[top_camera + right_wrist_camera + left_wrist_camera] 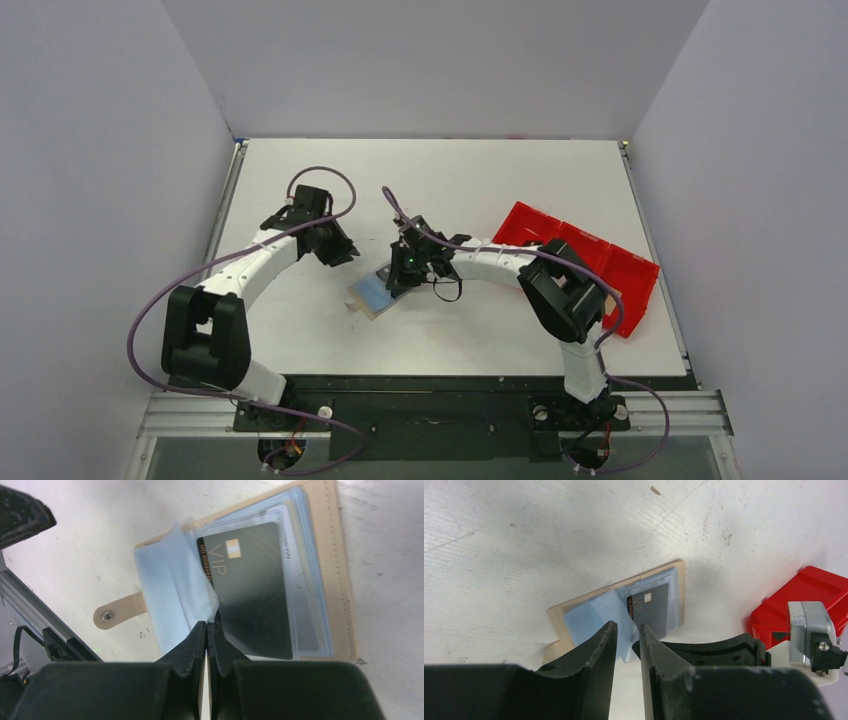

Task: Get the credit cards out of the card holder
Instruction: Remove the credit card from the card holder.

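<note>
The tan card holder (372, 297) lies open on the table, its clear sleeves showing. A dark grey card marked VIP (250, 590) sits in the top sleeve, with paler credit cards (306, 585) stacked under it. My right gripper (206, 624) is shut on the edge of a bluish plastic sleeve (187, 585) and holds that page lifted off the holder (345, 580). My left gripper (627, 626) is open by a narrow gap with nothing in it, hanging left of the holder (556, 617) and apart from it. The VIP card (651, 607) shows past its fingertips.
A red compartment tray (580, 262) stands at the right of the table, behind the right arm, and its corner (809, 592) shows in the left wrist view. The holder's strap with a snap (117, 612) lies flat toward the table's near edge.
</note>
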`<control>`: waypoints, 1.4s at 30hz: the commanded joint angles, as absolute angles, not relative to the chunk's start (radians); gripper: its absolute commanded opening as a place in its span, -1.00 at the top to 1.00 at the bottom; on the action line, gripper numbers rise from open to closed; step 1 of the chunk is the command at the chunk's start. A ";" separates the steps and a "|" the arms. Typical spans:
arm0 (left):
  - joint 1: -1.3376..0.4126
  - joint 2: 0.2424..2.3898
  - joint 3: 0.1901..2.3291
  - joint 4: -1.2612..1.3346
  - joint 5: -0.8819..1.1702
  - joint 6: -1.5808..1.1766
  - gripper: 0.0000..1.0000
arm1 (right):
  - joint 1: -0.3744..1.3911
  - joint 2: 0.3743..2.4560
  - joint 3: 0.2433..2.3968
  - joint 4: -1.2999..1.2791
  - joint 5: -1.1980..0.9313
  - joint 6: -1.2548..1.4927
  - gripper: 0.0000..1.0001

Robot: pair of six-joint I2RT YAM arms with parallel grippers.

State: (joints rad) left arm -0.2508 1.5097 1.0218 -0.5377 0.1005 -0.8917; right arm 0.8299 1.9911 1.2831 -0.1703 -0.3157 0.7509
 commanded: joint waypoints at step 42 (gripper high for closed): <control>-0.220 1.495 1.022 -0.560 0.234 -0.882 0.57 | 0.900 1.854 1.363 -0.243 -0.254 0.672 0.18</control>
State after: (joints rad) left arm -0.2260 1.4807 1.0138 -0.5877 0.1692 -0.8833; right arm 0.9157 1.9778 1.3739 -0.2459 -0.3202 0.6903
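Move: The right hand has the loose edge of the light-blue sleeve leaf pinched shut; the leaf's resting place on the holder's left half is about 4 cm to its left, level with it, 2 cm lower. The black VIP card lies some 3 cm ahead and 1 cm right of the hand, the snap tab about 8 cm left and 4 cm back. From the left hand that resting place is roughly 5 cm back, 3 cm right and 7 cm below. The right hand, still pinching the leaf, carries it left and back by about 3 cm each way, rising some 1.5 cm at first and turning slightly counter-clockwise, to fold it over onto the holder's left half. It then dips about 2.5 cm while the fingers open, lets go of the leaf and pauses low with the fingers still spreading, before lifting some 3.5 cm nearly straight up; the empty left hand only drifts back a little. ##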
